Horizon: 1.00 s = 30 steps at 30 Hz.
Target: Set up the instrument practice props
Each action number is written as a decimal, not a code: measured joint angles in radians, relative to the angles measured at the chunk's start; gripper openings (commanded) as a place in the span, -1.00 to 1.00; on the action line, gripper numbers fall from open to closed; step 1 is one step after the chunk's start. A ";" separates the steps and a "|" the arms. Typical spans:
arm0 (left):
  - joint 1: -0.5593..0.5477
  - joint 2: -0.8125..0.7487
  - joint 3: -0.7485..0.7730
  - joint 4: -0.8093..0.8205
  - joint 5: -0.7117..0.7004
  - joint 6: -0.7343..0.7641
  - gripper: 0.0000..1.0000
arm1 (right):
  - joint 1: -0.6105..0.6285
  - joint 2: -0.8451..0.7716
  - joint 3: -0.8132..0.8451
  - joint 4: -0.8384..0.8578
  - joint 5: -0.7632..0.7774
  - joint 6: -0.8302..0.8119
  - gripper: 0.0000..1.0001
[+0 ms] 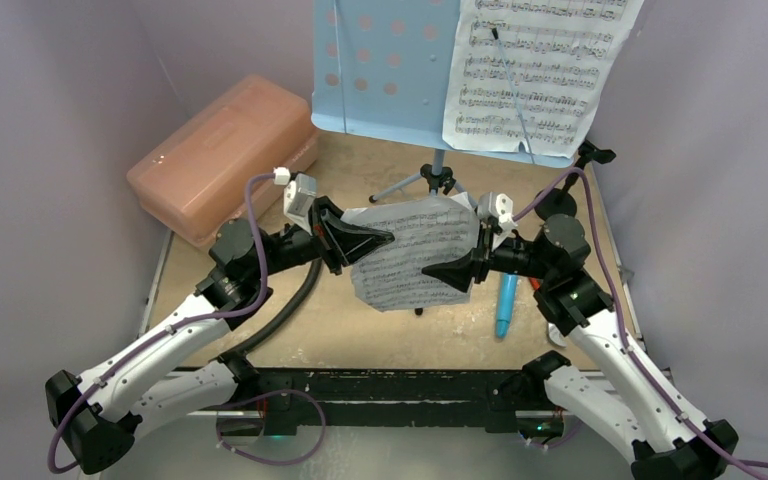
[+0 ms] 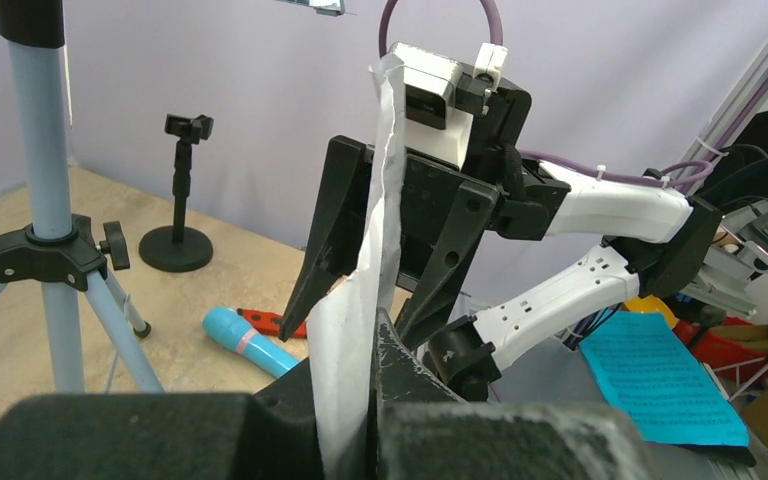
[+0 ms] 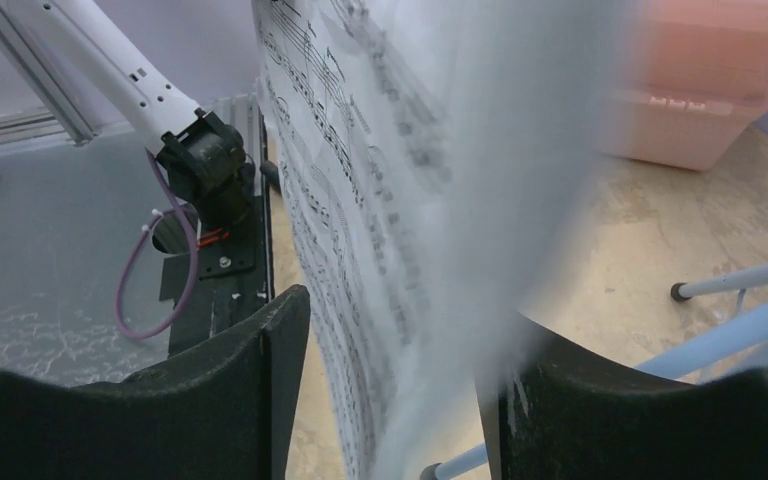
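Note:
A light-blue perforated music stand point(image 1: 380, 70) stands at the back on its tripod point(image 2: 50, 250). One sheet-music page point(image 1: 535, 70) rests on the stand's right half. A second page point(image 1: 415, 255) hangs upright over mid-table. My left gripper point(image 1: 385, 240) is shut on its left edge, and the paper shows pinched between the pads point(image 2: 365, 345). My right gripper point(image 1: 438, 272) straddles the opposite edge. Its jaws stand apart, the page point(image 3: 360, 180) loose between them point(image 3: 407, 312). The turquoise microphone point(image 1: 506, 305) lies on the table at right. The black mic stand point(image 2: 180, 200) stands behind it.
A salmon-pink case point(image 1: 225, 150) sits at the back left. A curved black hose point(image 1: 285, 310) lies under the left arm. A small red item point(image 2: 265, 322) lies beside the microphone. Tripod legs point(image 3: 730, 320) spread across the table's middle back.

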 measured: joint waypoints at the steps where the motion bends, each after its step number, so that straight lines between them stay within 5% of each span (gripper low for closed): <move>1: 0.000 0.000 0.000 0.005 0.000 0.000 -1.00 | 0.000 0.002 0.004 0.000 -0.003 0.000 0.14; 10: 0.000 0.000 -0.007 0.017 -0.002 -0.008 -1.00 | 0.000 0.008 0.010 -0.002 -0.022 0.007 -0.24; 18: 0.000 -0.001 -0.011 0.016 -0.026 -0.013 -0.99 | 0.000 0.011 0.011 -0.005 -0.025 0.006 -0.79; 22: 0.000 -0.007 -0.017 0.009 -0.047 -0.012 -0.76 | 0.000 0.011 0.016 -0.006 -0.025 0.006 -0.88; 30: 0.000 -0.023 -0.045 -0.018 -0.099 0.006 0.09 | 0.000 0.011 0.016 -0.016 -0.024 0.003 -1.00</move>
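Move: The sheet of music is still pinched in the left fingers, its middle some 4 cm to that hand's right and 2 cm below. It spans the gap to the right hand, whose half-open fingers straddle its right part, the middle some 4 cm to their left and 2 cm lower. From the right hand, the music stand's leg hub is about 15 cm ahead, level sideways and 13 cm lower; the blue microphone lies roughly 18 cm right, 4 cm ahead and 32 cm below. Right fingers close on the sheet in place; the left then open, easing about 1.5 cm forward and down. ##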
